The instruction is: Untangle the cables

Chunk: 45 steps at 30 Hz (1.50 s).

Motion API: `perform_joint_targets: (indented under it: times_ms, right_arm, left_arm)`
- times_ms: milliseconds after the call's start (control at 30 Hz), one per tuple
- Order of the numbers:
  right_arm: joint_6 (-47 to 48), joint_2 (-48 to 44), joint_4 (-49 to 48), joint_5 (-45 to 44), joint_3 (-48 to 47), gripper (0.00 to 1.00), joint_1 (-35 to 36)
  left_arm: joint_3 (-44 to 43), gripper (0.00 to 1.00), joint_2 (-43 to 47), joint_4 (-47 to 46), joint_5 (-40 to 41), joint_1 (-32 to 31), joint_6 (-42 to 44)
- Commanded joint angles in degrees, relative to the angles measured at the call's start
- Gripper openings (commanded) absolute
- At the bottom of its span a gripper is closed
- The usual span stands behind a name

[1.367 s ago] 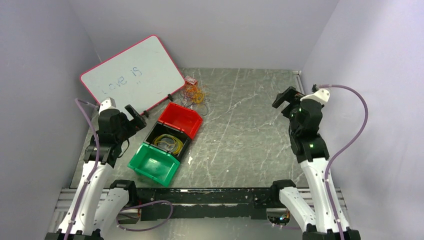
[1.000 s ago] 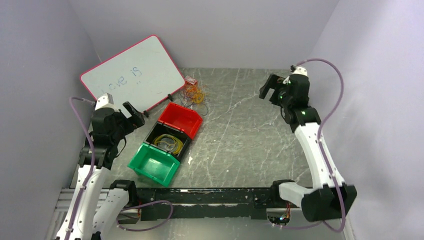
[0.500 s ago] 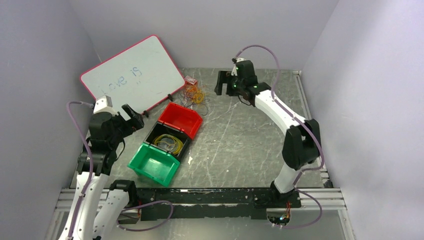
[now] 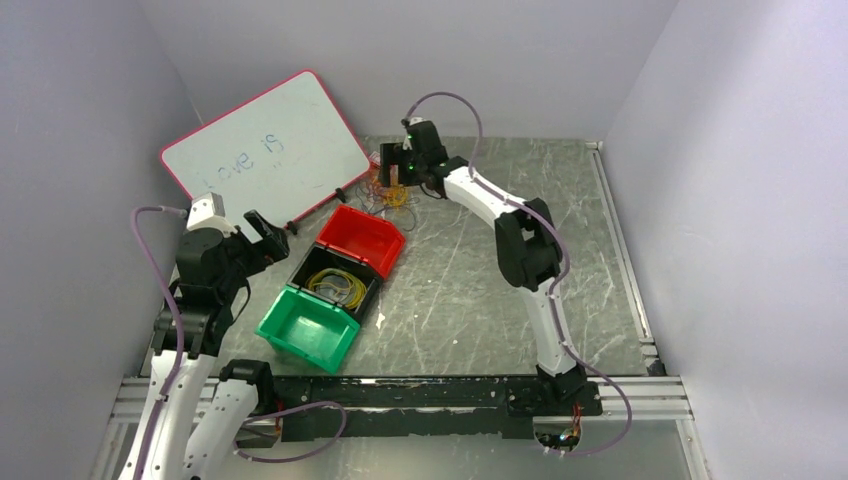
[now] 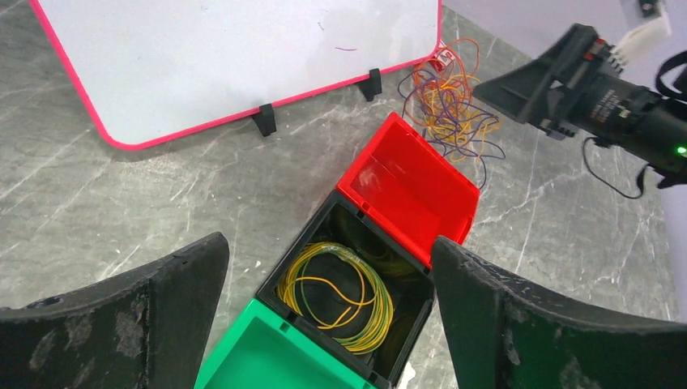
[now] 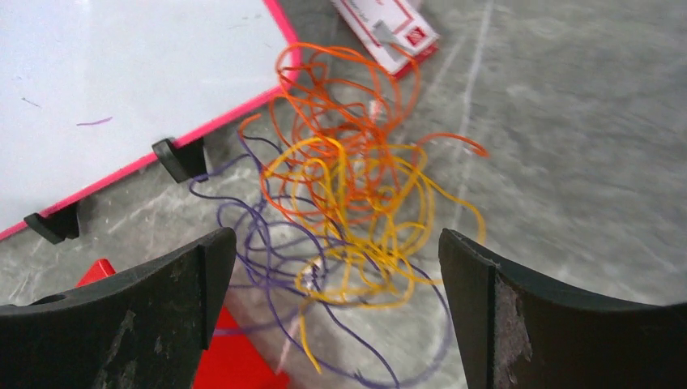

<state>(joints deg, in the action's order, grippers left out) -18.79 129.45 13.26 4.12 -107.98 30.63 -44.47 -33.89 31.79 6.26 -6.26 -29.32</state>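
Observation:
The cables (image 4: 388, 190) are a loose tangle of orange, yellow and purple thin loops on the table by the whiteboard's right foot. They also show in the left wrist view (image 5: 450, 105) and the right wrist view (image 6: 356, 203). My right gripper (image 4: 392, 172) is open, stretched far across and hovering just above the tangle, with the loops between its fingers (image 6: 336, 251); it touches nothing. My left gripper (image 4: 262, 225) is open and empty, raised at the left, looking down on the bins (image 5: 328, 259).
A red bin (image 4: 362, 238), a black bin (image 4: 298, 270) holding a coiled yellow-green wire (image 5: 340, 296), and a green bin (image 4: 308, 328) stand in a row. A pink-rimmed whiteboard (image 4: 265, 150) leans at the back left. A small red-white card (image 6: 385, 28) lies beside the tangle.
My right arm has swung from the right side of the table in to near the middle and now reaches over the tangle. My left arm has barely moved.

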Motion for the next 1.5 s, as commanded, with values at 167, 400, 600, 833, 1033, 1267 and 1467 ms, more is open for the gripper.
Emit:
perform_joint_targets:
  times_ms: [167,400,600,833,1033,1267,1467]
  right_arm:
    - [3.82,9.56,0.10,-3.44,-12.05,1.00,4.02]
    - [8.39,16.25,4.92,-11.36,-18.56,1.00,5.54]
    - [10.17,17.58,7.36,-14.42,-19.01,0.94,5.82]
    - [9.97,11.63,4.63,-18.43,-10.20,0.54,5.82]
    - [10.08,4.57,2.66,-23.67,0.24,0.24,5.63]
    - [9.19,-9.02,-0.50,-26.94,16.68,0.18,3.60]
    - [9.62,-20.94,2.22,-25.46,28.29,0.17,2.26]
  left_arm:
    - [0.67,0.99,0.54,-0.91,-0.46,-0.75,0.32]
    - [0.67,0.99,0.36,-0.88,0.01,-1.11,0.16]
    - [0.68,0.99,-0.14,-0.72,0.35,-1.12,-0.10]
    - [0.55,0.99,-0.47,-0.48,0.95,-1.12,-0.07]
    - [0.44,0.99,-1.00,-0.25,1.12,-1.12,-0.12]
    - [0.43,0.99,-1.36,-0.29,1.10,-1.29,0.13]
    - [0.34,0.99,-2.68,-0.27,0.62,-1.71,0.23]
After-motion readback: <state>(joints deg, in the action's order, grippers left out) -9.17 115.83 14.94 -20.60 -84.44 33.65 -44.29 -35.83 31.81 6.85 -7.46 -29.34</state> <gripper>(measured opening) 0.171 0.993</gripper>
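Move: The cable tangle lies almost under my right hand: about 1 cm ahead, 2 cm to the left and 9 cm down. The small card box is some 9 cm ahead and 3 cm left, the whiteboard's nearer black foot level with me and about 12 cm left, and the red tray about 11 cm back and 6 cm left, all roughly 8 to 9 cm lower. From my left hand the tangle lies about 28 cm ahead, 15 cm right and 22 cm below. My right hand first swings on left about 5 cm, then sinks to some 9 cm below its start, drifting back right as the open fingers close on the tangle and pinch its strands. Still gripping, I draw the cables away from the whiteboard, about 12 cm right and 7 cm back, rising some 5 cm, while over the whole move the hand rolls about 25 degrees, left side down. ##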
